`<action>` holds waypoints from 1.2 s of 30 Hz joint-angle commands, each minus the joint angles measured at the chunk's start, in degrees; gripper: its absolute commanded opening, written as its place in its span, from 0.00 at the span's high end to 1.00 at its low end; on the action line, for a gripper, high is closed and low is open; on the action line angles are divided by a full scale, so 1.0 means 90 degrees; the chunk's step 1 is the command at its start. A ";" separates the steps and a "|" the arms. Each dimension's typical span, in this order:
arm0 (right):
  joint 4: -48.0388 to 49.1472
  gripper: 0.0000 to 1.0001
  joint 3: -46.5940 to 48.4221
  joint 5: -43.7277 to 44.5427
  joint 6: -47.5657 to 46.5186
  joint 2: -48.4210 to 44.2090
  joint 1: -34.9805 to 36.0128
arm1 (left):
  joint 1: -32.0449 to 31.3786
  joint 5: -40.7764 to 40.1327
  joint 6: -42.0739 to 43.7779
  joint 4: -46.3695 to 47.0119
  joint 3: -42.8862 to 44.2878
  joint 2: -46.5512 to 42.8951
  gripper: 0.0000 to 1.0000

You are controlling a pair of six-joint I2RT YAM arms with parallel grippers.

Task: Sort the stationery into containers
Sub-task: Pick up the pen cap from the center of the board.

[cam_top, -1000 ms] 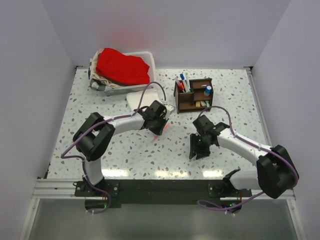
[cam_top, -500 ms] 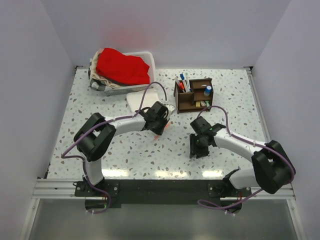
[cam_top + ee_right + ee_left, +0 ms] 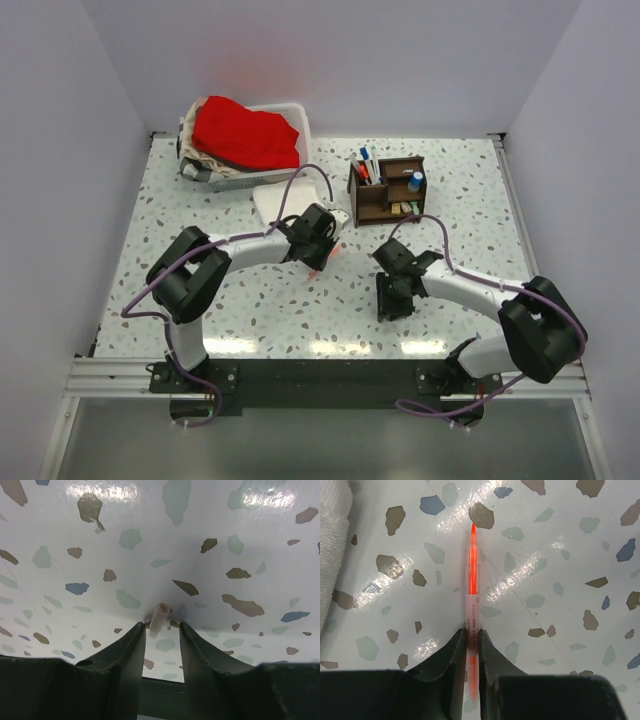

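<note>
My left gripper is shut on a slim orange-red highlighter that lies flat on the speckled table, tip pointing away. In the top view this gripper is just left of the dark brown wooden organizer, which holds several pens and a tiny blue bottle. My right gripper is open, low over the table, with a small beige tube-like piece standing between its fingertips, close to the left finger. In the top view the right gripper is in front of the organizer.
A white plastic basket with red cloth stands at the back left. A folded white cloth lies between it and my left gripper, and its edge shows in the left wrist view. Walls close in the table on three sides.
My right arm has lowered slightly toward the table. My left gripper and the highlighter have barely moved.
</note>
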 commanded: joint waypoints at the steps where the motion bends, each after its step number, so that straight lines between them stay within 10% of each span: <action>1: 0.0316 0.63 -0.0176 0.0552 0.0166 0.0438 0.0036 | -0.0017 0.0132 -0.0151 -0.0738 -0.0386 0.0338 1.00; 17: 0.0834 0.74 -0.0010 0.0816 -0.0399 0.1659 0.0339 | -0.0007 0.0239 -0.0190 -0.0640 -0.0454 0.0035 1.00; 25: 0.1010 1.00 0.0078 0.0679 -0.0594 0.1806 0.0358 | 0.0051 0.0317 -0.0171 -0.0620 -0.0493 -0.0092 1.00; 36: -0.0503 1.00 0.1483 0.0171 -0.3073 0.0098 0.0426 | 0.0051 0.0930 0.0981 -0.1001 -0.0532 -0.0629 1.00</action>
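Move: The right hand's parted fingers already straddle the small pen cap, its middle about 1 cm below the hand point and neither ahead nor to the side. The highlighter held by the left hand lies some 13 cm ahead and 14 cm left of the right hand; the dark organizer stands about 28 cm ahead, 1 cm right. From the left hand, the cap is roughly 13 cm back and 14 cm right. The right hand sinks about 1 cm, pinches the pen cap, then lifts it, turning some 20 degrees counter-clockwise. ##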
